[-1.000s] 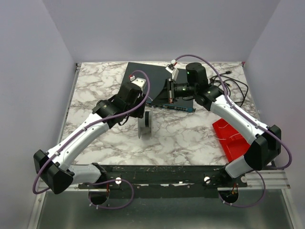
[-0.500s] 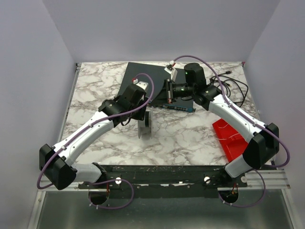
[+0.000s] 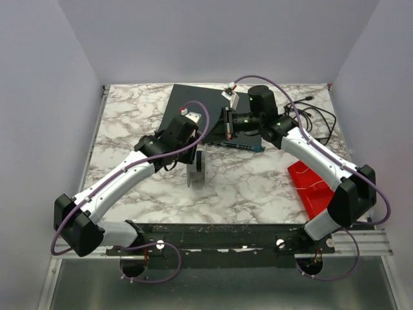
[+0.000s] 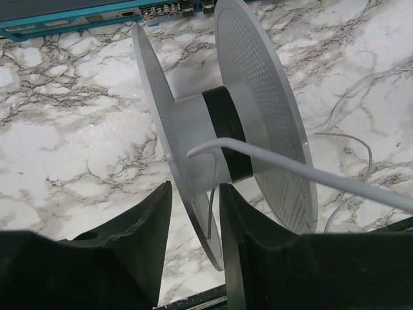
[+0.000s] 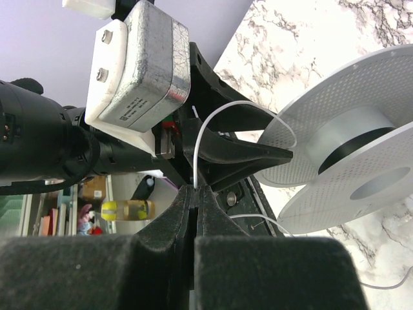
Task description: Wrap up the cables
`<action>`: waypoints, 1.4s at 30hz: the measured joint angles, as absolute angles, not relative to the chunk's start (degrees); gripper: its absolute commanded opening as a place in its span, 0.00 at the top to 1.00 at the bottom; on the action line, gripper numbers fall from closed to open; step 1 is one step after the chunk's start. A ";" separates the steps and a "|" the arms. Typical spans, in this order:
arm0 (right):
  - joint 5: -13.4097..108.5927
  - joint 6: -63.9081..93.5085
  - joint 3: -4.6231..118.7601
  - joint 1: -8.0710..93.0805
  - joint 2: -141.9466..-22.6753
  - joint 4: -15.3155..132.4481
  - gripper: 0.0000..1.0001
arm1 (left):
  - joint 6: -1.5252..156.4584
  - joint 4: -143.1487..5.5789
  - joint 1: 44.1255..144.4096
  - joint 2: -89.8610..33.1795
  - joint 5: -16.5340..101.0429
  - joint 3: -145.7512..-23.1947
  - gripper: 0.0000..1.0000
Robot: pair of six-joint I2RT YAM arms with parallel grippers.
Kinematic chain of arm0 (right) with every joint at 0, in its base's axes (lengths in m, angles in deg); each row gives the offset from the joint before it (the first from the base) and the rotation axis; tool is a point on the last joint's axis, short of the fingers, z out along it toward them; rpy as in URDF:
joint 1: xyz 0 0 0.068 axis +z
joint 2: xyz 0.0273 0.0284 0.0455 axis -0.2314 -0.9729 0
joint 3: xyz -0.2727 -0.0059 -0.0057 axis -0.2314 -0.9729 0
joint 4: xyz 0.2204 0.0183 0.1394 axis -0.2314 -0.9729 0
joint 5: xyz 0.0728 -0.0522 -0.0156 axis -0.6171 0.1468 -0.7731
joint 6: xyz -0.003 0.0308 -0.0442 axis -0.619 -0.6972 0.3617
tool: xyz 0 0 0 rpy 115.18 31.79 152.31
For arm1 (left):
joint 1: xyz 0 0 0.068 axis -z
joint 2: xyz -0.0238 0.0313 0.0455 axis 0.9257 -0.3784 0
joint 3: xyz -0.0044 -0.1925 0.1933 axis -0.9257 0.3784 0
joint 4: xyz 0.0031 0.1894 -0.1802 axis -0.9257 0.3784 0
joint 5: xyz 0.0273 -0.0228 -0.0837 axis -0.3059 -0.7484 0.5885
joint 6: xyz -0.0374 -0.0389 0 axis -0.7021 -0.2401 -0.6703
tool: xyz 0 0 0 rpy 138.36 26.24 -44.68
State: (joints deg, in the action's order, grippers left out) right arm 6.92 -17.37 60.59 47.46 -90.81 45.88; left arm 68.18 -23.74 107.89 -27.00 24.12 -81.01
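A silver spool point(image 3: 197, 166) with perforated flanges and a black-banded hub point(image 4: 219, 119) stands on edge on the marble table. My left gripper point(image 3: 195, 150) straddles its left flange point(image 4: 193, 213). The fingers stand on either side, and a gap shows at the left finger point(image 4: 151, 223). The thin white cable point(image 4: 303, 171) runs from the hub off to the right. My right gripper point(image 5: 195, 189), just right of the spool in the top view point(image 3: 226, 123), is shut on the cable point(image 5: 197, 148). From there the cable arcs up and over toward the spool point(image 5: 348, 161).
A black panel point(image 3: 206, 106) with a teal-edged device point(image 3: 244, 143) lies behind the spool. A red tray point(image 3: 313, 187) sits at the right. Black cords point(image 3: 316, 116) lie at the back right. Loose loops of thin white wire point(image 4: 353, 139) lie on the marble.
My left gripper's jaws have narrowed around the spool's flange and that arm has shifted slightly. My right gripper has edged a little to the left, still pinching the cable.
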 measured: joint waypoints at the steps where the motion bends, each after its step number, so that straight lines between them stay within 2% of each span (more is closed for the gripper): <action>1: 6.90 -17.37 60.59 47.46 -90.81 45.88 0.99 | 68.18 -23.74 107.91 -27.08 24.15 -80.99 0.64; 11: 6.90 -17.39 60.59 47.49 -90.96 46.23 0.99 | 68.23 -23.70 107.91 -27.19 24.67 -80.62 0.68; 14: 6.90 -17.37 60.59 47.49 -91.03 46.26 0.99 | 68.23 -23.68 107.91 -27.22 24.91 -80.29 0.72; 21: 6.92 -17.39 60.59 47.51 -91.25 46.28 0.99 | 68.14 -23.66 107.86 -27.22 24.80 -79.94 1.00; 29: 7.40 -17.04 60.55 47.53 -91.25 46.10 0.99 | 68.10 -23.72 107.91 -27.19 24.10 -79.72 1.00; 33: 14.22 -13.45 60.81 47.55 -91.23 42.34 0.99 | 68.42 -23.50 107.91 -26.95 23.01 -79.72 1.00; 37: 29.67 -9.11 62.12 47.55 -91.47 35.13 0.93 | 69.76 -21.36 107.91 -25.71 21.68 -80.29 1.00; 38: 33.80 -8.25 62.58 47.55 -91.71 33.99 0.88 | 70.19 -20.51 107.89 -25.14 21.46 -80.79 1.00; 42: 44.69 -6.42 63.02 47.55 -93.28 32.49 0.55 | 71.03 -18.76 107.86 -22.76 21.26 -82.85 1.00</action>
State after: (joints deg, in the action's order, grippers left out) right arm 44.69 -6.42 63.02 47.55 -93.28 32.49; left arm 71.03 -18.76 107.86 -22.76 21.26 -82.85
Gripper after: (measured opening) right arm 0.235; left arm 0.038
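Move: The cable end at the spool's left flange lies practically between the left hand's half-open fingers, about 1 cm to the right and 1 cm below. The spool's middle is some 2 cm ahead of this hand, 4 cm to its right and 9 cm below; the dark switch box about 22 cm ahead, 8 cm right and 17 cm below. From the right hand, already pinching the cable, that cable end lies level fore and aft, roughly 5 cm left and 10 cm down. Sinking only about 1 cm, the left fingers close on the spool's left flange with the cable end against it, then lift some 3 cm from that low point, drifting left. The right hand waits until the flange is gripped, then sweeps forward, down and right towards the switch box, 8 cm or so each in the first two, its fingers swinging clockwise from leftward and tipping down, and starts to open around the cable. ##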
